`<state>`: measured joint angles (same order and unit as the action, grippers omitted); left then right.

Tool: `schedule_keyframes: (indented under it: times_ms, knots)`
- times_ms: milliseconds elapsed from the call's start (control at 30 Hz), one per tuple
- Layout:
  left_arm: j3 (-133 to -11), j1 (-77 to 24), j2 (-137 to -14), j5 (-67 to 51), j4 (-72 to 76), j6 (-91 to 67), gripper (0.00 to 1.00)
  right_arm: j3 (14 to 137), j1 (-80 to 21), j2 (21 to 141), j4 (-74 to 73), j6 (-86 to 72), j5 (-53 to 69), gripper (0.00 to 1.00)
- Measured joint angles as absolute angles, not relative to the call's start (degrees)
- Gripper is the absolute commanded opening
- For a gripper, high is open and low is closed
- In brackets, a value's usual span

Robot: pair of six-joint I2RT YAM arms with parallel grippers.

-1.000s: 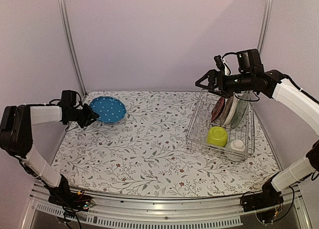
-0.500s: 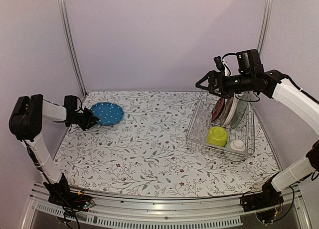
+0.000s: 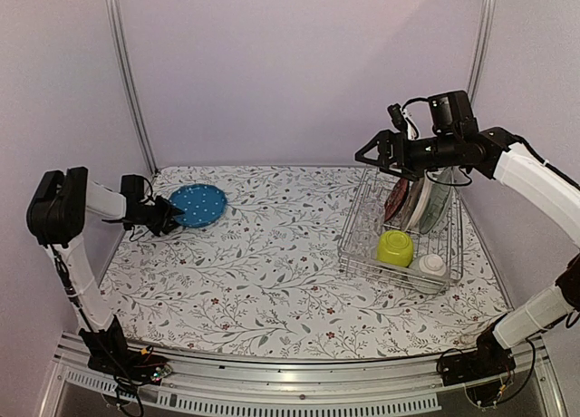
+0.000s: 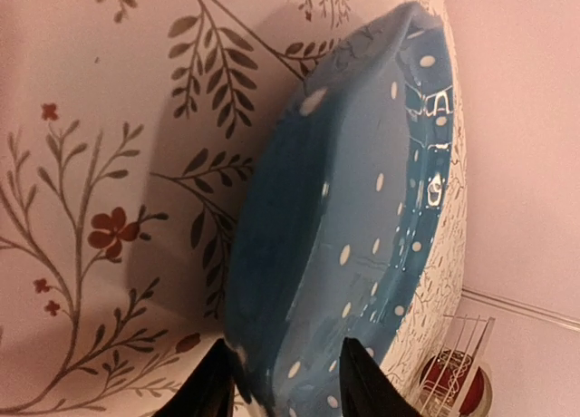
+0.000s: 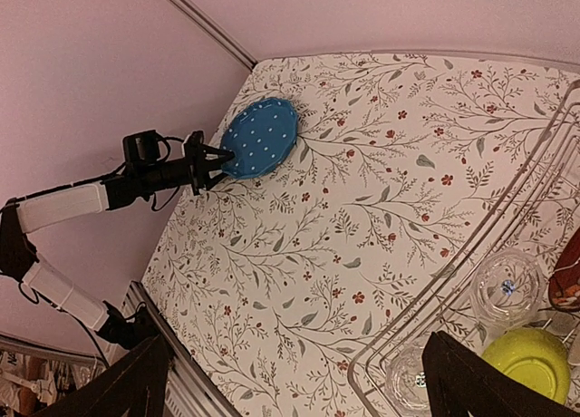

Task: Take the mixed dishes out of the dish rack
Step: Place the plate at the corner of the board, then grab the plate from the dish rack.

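Observation:
A blue white-dotted plate (image 3: 198, 205) lies on the floral cloth at the far left. My left gripper (image 3: 168, 218) is at its near-left rim. In the left wrist view the plate (image 4: 362, 190) sits between the parted jaws of this open gripper (image 4: 285, 349), which straddle the rim loosely. The dish rack (image 3: 390, 274) stands at the right. It holds a red floral plate (image 3: 396, 199), two paler upright plates (image 3: 426, 204), a lime-green bowl (image 3: 395, 247), a small whitish bowl (image 3: 431, 265) and clear glasses (image 5: 506, 288). My right gripper (image 3: 367, 154) hovers wide open above the rack's far-left corner, holding nothing.
The floral cloth (image 3: 272, 263) covers the table between plate and rack. Pale walls and two metal uprights (image 3: 127, 72) close in the back and sides. A metal rail (image 3: 272, 381) runs along the near edge.
The left arm has lowered the blue plate from a raised tilt down onto the cloth, and its jaws have parted. The right arm has hardly moved.

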<state>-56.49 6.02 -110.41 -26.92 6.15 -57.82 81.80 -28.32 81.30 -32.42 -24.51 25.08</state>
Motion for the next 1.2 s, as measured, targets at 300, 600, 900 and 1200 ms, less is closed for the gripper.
schedule_keyframes:
  times_ms: [300,600,900,1200]
  knots:
    - [-57.32,6.28,-110.39,-25.67,4.49,-56.86,0.69,82.17,-28.32,81.36,-34.00,-24.12,24.21,0.99]
    - [-58.59,6.22,-106.24,-20.45,-2.72,-53.74,0.99,84.31,-28.32,81.17,-40.66,-22.22,17.52,0.99]
    - [-57.65,4.32,-90.43,-10.85,-11.07,-49.04,1.00,85.12,-26.52,78.04,-49.43,-20.29,7.05,0.99]
    - [-57.65,-3.79,-78.15,-5.21,-15.99,-45.36,1.00,86.56,-21.15,71.68,-55.86,-20.12,-2.61,0.99]
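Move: The blue plate's rim is between the left fingers; its middle lies about 7 cm ahead and 6 cm right of the left hand, a centimetre lower, with the board's far left corner some 26 cm ahead and 13 cm left. From the right hand, the grey-green plate stands about 10 cm ahead, 21 cm right and 19 cm down; the white plate is 16 cm right and 11 cm ahead, the lime bowl 8 cm right and 2 cm back. The left fingers, already parting, open wide and let go of the blue plate's rim, the hand hardly shifting; then it climbs about 17 cm, easing back some 5 cm, its left side rolling up and its fingertips lifting. The empty right hand, kept wide open, swings about 15 cm right over the rack towards the grey-green plate, turning clockwise. ##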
